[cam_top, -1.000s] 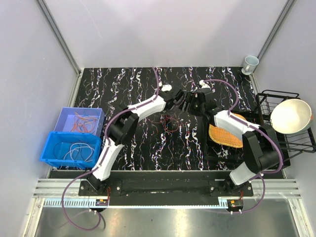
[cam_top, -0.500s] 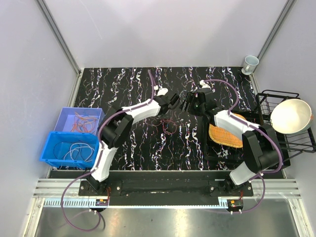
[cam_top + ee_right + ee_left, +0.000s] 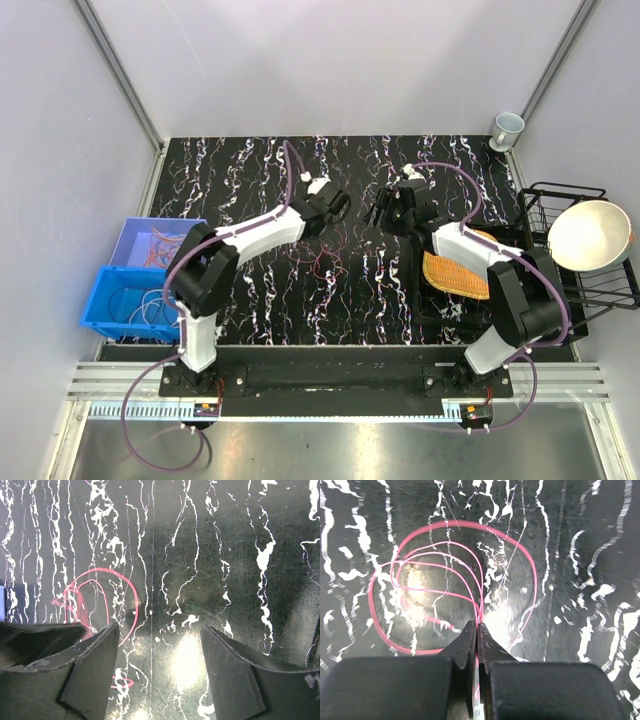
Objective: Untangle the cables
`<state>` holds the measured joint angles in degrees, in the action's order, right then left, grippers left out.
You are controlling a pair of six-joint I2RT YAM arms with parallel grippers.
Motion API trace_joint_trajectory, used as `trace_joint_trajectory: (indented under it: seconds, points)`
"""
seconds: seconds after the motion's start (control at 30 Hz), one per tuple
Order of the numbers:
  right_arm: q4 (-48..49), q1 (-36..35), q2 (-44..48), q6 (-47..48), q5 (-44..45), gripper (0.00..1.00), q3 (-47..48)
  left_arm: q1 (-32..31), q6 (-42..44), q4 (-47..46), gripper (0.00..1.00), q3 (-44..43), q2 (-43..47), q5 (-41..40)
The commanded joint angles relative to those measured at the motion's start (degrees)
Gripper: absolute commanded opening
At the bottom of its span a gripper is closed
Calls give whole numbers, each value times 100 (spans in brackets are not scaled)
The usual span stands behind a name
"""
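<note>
A thin red cable [image 3: 465, 523] lies in several loose loops on the black marbled table [image 3: 250, 170]. My left gripper [image 3: 477, 627] is shut on it, with the strands bunched between the fingertips and running back between the jaws. From above, the left gripper [image 3: 335, 205] hovers near the table's middle, and the red cable [image 3: 322, 262] trails just below it. My right gripper [image 3: 385, 212] faces it a short way to the right. In the right wrist view the right gripper [image 3: 159, 626] stands open and empty over bare table, with the red cable [image 3: 137, 600] off its left finger.
Two blue bins sit at the left edge, the pale one [image 3: 130, 235] holding orange cables and the darker one [image 3: 100, 315] holding whitish cables. A woven orange mat [image 3: 455, 272] lies under the right arm. A black wire rack [image 3: 560, 195] with a white bowl [image 3: 590, 235] and a cup [image 3: 507, 128] stand at the right.
The left gripper closed on the red cable and swung left, away from the right gripper, dragging the loops along. The right gripper stayed open and barely shifted.
</note>
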<state>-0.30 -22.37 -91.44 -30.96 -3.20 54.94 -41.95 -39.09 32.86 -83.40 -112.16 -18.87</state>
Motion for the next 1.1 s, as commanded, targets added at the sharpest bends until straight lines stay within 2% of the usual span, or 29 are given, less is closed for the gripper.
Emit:
trace_joint_trajectory:
  seconds: [0.0,0.3,0.5,1.07]
  points:
    - [65,49,-76,-33,-84,72,87,-14,121,-210,0,244,773,-2]
    - [65,66,-155,-42,-93,72,114,-15,358,88,0,509,1766,-309]
    - [73,75,-208,-59,-146,72,131,-15,604,493,0,201,2399,-591]
    - [100,84,-322,-77,-190,72,158,99,1026,1468,0,-669,3445,-1399]
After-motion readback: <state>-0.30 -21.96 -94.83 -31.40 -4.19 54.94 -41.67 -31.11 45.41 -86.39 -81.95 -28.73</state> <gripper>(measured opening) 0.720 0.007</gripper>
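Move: Off to the left hand's left, about 35 cm away and some 6 cm nearer the base, stands the purple bin, its middle about 1 cm below the hand. The blue bin is about 38 cm left and 18 cm back at that same height. The right gripper hovers roughly 9 cm to the right, level fore and aft and about 4 cm higher. From the right hand, the purple bin is some 43 cm left, 5 cm back and 6 cm lower. Lifting the pink cable it still pinches in shut fingers, the left hand climbs about 21 cm, drawing left some 8 cm towards the bins' side, away from the right gripper, and slightly back. On the way its wrist tips the fingers up about 20 degrees to point farther forward. The right hand, empty and open, sinks a couple of centimetres in place. ##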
